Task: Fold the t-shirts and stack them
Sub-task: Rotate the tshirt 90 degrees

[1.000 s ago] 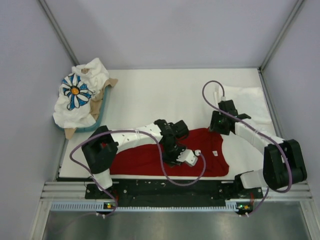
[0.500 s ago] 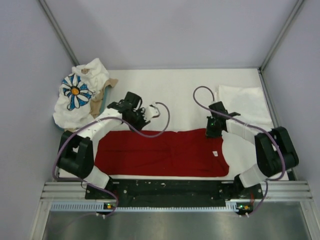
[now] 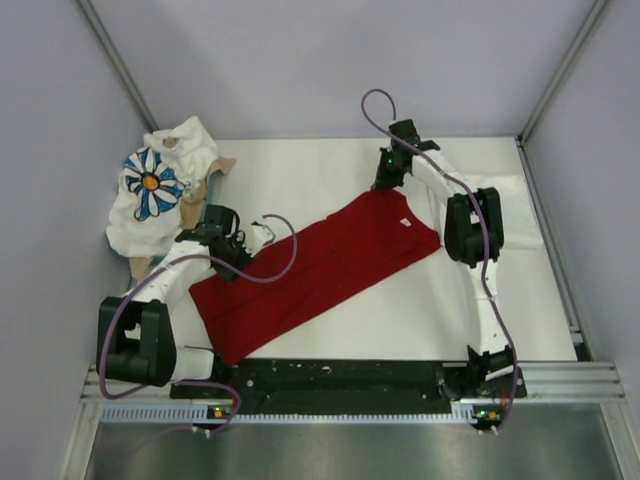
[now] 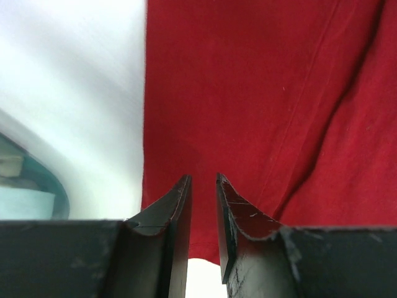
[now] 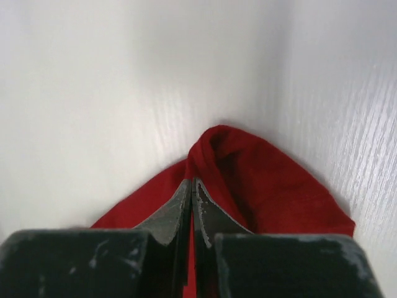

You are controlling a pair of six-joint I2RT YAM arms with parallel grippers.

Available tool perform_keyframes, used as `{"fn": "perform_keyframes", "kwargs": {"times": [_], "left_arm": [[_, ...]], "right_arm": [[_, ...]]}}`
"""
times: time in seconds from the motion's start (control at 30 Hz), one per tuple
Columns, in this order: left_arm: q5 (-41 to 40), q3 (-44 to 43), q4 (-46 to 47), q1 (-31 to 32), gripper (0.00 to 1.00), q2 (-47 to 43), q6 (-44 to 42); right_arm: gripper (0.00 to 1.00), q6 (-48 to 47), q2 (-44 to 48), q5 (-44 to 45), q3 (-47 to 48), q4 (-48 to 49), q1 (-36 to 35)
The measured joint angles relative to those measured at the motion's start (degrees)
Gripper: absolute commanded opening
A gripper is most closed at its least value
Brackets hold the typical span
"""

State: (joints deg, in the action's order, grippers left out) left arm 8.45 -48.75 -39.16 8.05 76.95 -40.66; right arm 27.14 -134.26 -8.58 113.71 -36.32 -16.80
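Observation:
The red t-shirt (image 3: 320, 270) lies folded in a long strip, slanting from near left to far right. My right gripper (image 3: 385, 186) is shut on its far corner; in the right wrist view the jaws (image 5: 191, 181) pinch a raised fold of red cloth (image 5: 273, 186). My left gripper (image 3: 240, 267) hovers over the shirt's left end. Its jaws (image 4: 203, 180) stand a narrow gap apart with nothing between them, above the red hem (image 4: 260, 93). The daisy-print t-shirt (image 3: 150, 185) is bunched at the far left. The white t-shirt (image 3: 515, 205) lies flat at the right.
The tan-and-teal tray (image 3: 210, 205) sits under the daisy shirt at the left edge; its teal rim shows in the left wrist view (image 4: 31, 180). Grey walls close in the table on three sides. A purple cable loops over each arm.
My right gripper has pulled the shirt's corner toward the far side, swinging the strip from level to slanting. My left gripper has moved left and nearer, along the shirt's left end.

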Motion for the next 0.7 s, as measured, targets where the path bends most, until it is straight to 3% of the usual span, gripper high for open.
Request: {"fn": "perform_keyframes", "kwargs": {"times": [0.1,0.2,0.33,0.5,0.53,0.7], "left_arm": [[-1.97,1.66,0.52,-0.26,0.27,0.11,-0.02],[-3.93,2.01,1.51,-0.33,0.26,0.94,-0.17],[-8.41,2.29,5.40,-0.57,0.26,4.66,-0.39],[-11.37,4.13,8.24,-0.90,0.25,7.61,-1.09],[-11.96,4.94,9.20,-0.83,0.25,7.37,-1.55],[-11.63,8.31,11.17,-0.76,0.25,4.33,-3.82]], "right_arm": [[0.00,-0.79,-1.90,-1.81,8.28,-1.64,0.07],[0.00,-2.64,1.46,-1.81,8.96,-2.10,0.09],[0.00,-4.70,13.51,-0.63,-4.04,-1.53,0.07],[0.00,-4.92,27.98,1.75,-28.06,0.15,-0.04],[0.00,-4.44,30.01,2.80,-36.94,-0.15,-0.07],[0.00,-3.89,28.89,4.85,-43.36,0.24,0.07]]}}
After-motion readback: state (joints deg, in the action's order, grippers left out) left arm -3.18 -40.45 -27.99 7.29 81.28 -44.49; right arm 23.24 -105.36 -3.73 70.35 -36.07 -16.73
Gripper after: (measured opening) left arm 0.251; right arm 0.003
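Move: The left gripper hovers some 5 cm over the red t-shirt's left end. Its landing spot lies about 4 cm to the left, level fore and aft; the laundry basket is roughly 15 cm left and 15 cm ahead. From the right gripper, at the shirt's far right corner, the shirt's near right edge lies about 17 cm back, 7 cm right and 4 cm down. The white tag is 10 cm back and 6 cm right, the folded white stack 26 cm right and 6 cm back. Lift the shut right fingers about 9 cm off the far right corner, running slightly forward at first, then swing them back some 17 cm and a little right past the tag, sinking onto the shirt near its near right edge. Meanwhile lower the left gripper onto the shirt's left end, easing left and rolling slightly, with its fingers kept part open. ##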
